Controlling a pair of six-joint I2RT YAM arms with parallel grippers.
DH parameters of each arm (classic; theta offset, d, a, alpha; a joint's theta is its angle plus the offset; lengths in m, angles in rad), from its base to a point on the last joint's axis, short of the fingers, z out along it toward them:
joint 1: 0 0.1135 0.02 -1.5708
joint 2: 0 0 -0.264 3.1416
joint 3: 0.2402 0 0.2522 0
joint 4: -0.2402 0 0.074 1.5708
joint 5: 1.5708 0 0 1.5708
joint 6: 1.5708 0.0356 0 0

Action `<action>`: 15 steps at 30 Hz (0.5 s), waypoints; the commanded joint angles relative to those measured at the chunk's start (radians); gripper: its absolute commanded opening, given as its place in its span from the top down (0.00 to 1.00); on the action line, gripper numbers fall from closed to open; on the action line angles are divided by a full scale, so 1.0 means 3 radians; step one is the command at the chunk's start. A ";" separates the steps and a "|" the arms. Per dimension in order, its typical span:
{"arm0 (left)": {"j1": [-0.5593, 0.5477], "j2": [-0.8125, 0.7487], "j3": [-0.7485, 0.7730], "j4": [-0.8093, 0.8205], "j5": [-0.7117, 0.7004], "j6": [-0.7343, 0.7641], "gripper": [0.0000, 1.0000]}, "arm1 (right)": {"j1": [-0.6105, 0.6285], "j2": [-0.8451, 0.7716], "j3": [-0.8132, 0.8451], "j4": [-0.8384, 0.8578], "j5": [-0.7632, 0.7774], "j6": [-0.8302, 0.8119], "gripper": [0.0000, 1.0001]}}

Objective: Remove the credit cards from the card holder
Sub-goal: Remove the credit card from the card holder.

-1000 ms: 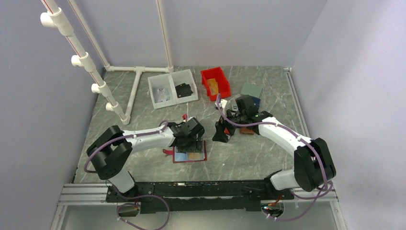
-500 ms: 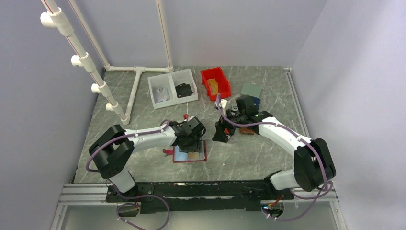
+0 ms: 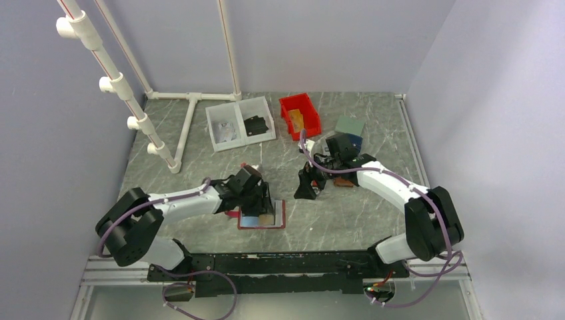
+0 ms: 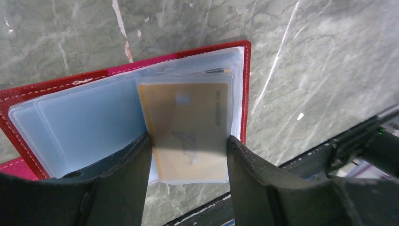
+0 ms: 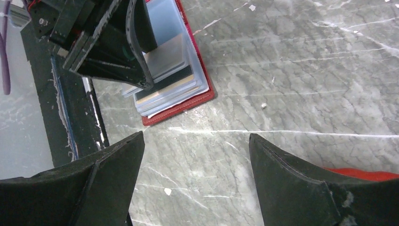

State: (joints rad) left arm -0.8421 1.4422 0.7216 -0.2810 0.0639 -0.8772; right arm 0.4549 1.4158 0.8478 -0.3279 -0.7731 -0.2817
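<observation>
The red card holder (image 3: 283, 215) lies open near the table's front edge, its pale blue pockets (image 4: 89, 117) facing up. A tan-orange credit card (image 4: 188, 117) in a clear sleeve sticks out past the holder's near edge. My left gripper (image 4: 188, 138) has a finger against each long edge of it, shut on the card. More card edges are stacked beneath it (image 5: 164, 92). My right gripper (image 5: 196, 136) hovers open over bare table right of the holder (image 5: 188, 101), with nothing between its fingers. From above, the left gripper (image 3: 258, 202) covers the holder's far half and the right gripper (image 3: 310, 187) stands apart.
A red bin (image 3: 300, 115) and a white two-part tray (image 3: 240, 123) stand at the back. Green and blue items (image 3: 350, 127) and a brown wallet (image 3: 343, 181) lie by the right arm. A white pipe frame (image 3: 193, 100) is back left. A black rail (image 3: 266, 263) edges the front.
The left arm has drawn back toward the near left. Its jaws have narrowed onto the tan-orange card. The right arm has hardly moved.
</observation>
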 commanded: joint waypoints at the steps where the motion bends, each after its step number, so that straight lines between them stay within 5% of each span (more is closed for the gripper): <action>1: 0.0205 -0.0214 -0.0310 0.0792 0.0641 -0.0051 0.54 | 0.0020 0.0034 0.0085 0.0158 -0.0189 0.0115 0.16; 6: 0.0370 -0.0267 -0.0513 0.1190 0.0934 -0.0151 0.55 | 0.0106 0.0158 0.0046 0.0282 -0.0294 0.0306 0.22; 15: 0.0457 -0.0089 -0.0655 0.1710 0.1258 -0.0289 0.57 | 0.0271 0.0572 0.0127 0.0584 -0.0350 0.0881 0.68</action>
State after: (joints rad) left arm -0.7105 1.3956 0.5301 0.0917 0.3584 -0.9386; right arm 0.5266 1.5475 0.8478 -0.2268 -0.8471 -0.1123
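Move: The card to come out lies under the tan sleeved card that the left fingers already hold by its two side edges. It is about 1 cm right of the left hand and 2 cm below. From the right hand it is roughly 6 cm left, 3 cm back and 8 cm below. The holder's blue page lies some 6 cm left of the left hand, 1 cm back and 2 cm below; the wrench handle is about 7 cm ahead of the right hand, 6 cm right and 9 cm below. Leftward, back and down, each by 2 to 3 cm, the right hand swoops towards the exposed side of the card stack, its wide-open fingers closing to less than half and tipping down some 10 degrees. Meanwhile the left hand keeps its edge grip on the tan sleeved card and rolls it right side up by about 20 degrees, rising and easing right. ##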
